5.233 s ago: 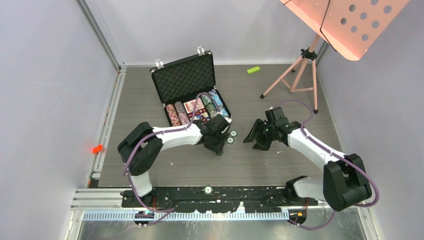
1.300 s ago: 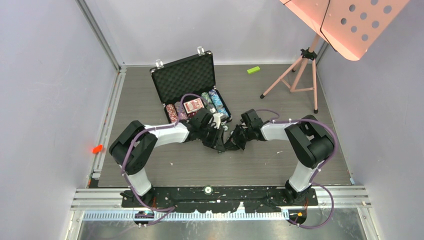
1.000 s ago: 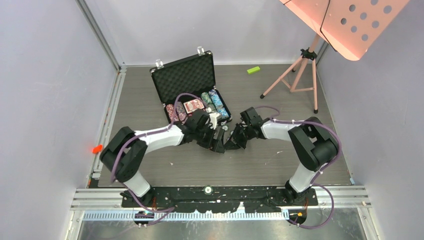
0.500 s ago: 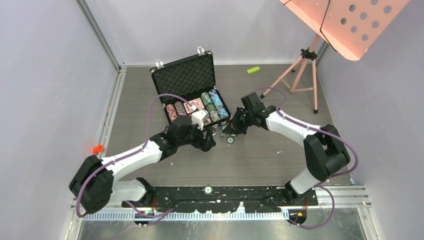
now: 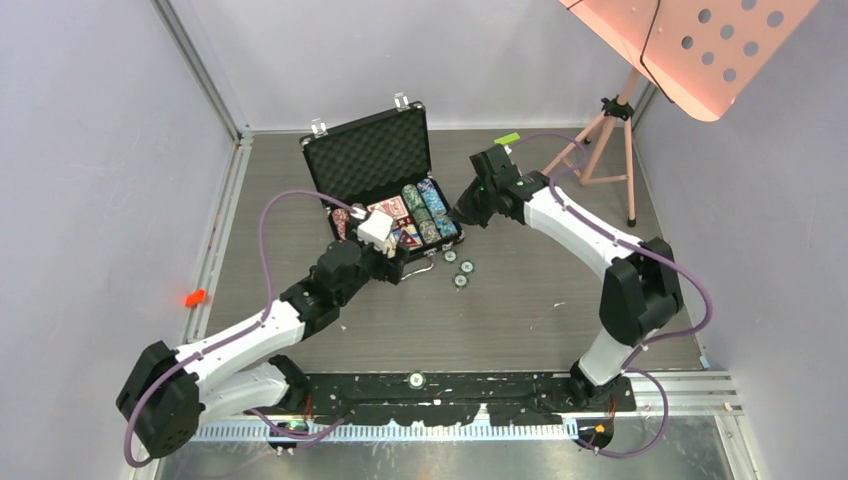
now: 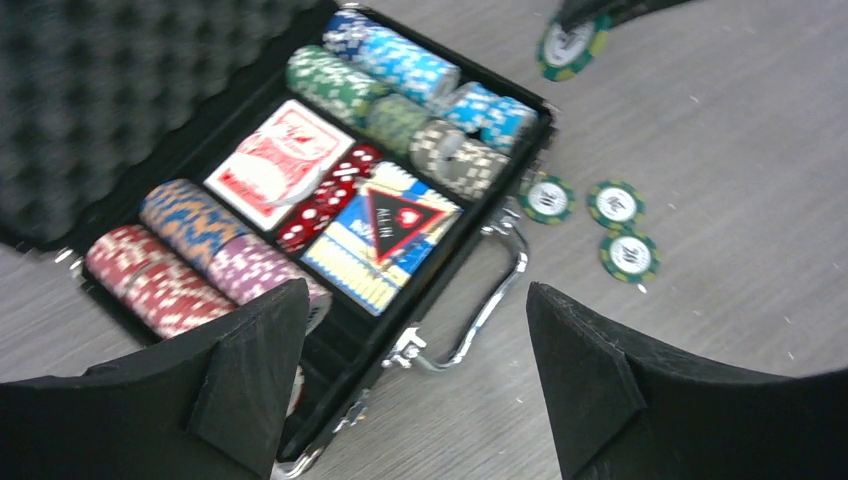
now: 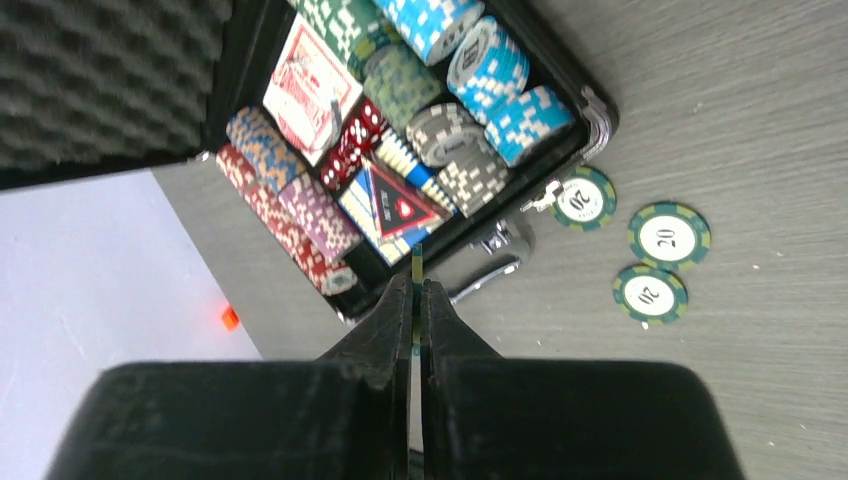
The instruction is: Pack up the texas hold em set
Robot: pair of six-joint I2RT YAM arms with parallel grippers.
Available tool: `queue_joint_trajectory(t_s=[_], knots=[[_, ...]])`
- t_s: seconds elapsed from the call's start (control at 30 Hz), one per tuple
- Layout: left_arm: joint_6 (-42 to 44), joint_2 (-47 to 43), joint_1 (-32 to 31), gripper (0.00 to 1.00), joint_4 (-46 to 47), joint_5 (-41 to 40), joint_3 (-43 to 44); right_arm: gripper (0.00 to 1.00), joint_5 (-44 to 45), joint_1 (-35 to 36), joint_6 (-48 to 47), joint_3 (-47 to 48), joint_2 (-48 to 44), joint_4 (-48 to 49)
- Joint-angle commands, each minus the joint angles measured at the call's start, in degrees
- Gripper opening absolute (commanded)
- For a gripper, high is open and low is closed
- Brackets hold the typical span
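The black briefcase (image 5: 372, 158) lies open, its foam lid up and its tray (image 6: 455, 268) holding rows of striped poker chips (image 6: 400, 70), a red-backed card deck (image 6: 278, 163) and red dice (image 6: 325, 195). Three green poker chips (image 5: 459, 268) lie loose on the table beside the silver handle (image 6: 490, 310). My right gripper (image 5: 468, 210) hangs above the case's right end, shut on one green chip (image 7: 416, 268) held edge-on. My left gripper (image 6: 412, 300) is wide open and holds nothing, hovering over the case's front edge and handle.
A small green block (image 5: 507, 140) lies on the far side of the table. A pink tripod stand (image 5: 600, 140) is at the far right, its perforated top overhead. A small red object (image 5: 194, 297) sits off the mat's left edge.
The right gripper rose from the loose chips with one chip and swung to the far right of the case. The left arm rose and moved to the left.
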Motion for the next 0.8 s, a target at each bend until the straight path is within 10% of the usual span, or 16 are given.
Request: queue_joint_trajectory(t_s=[0.0,0.77], knots=[[-5.5,-4.4,3.5,0.82,0.3,-7.1,-0.3,0.01,7.9,1.5,6.6,5.3,4.4,-4.9],[-12.0,-15.0,9.4,0.85,3.5,-4.9,-9.4,0.01,6.5,3.7,10.5,28.2,27.7,-4.9]])
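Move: The gap in the case's green chip row, where the held green chip is bound, lies about 10 cm ahead of the right hand, 9 cm to its left and 11 cm below. The blue chip row is roughly 5 cm to the right of that gap, the card deck 7 cm to its left, and three loose green chips lie on the table some 5 cm back from the hand. From the left hand the gap is about 19 cm ahead, 6 cm right and 12 cm below. The green chip, still pinched edge-on in the right hand's shut fingers, is carried forward and left over the case towards the green row, some 10 cm across and 6 cm down, most of the early part being descent. Meanwhile the empty, open left hand draws about 8 cm left, away from the green row, rising slightly then sinking back and turning some 15 degrees counter-clockwise. ##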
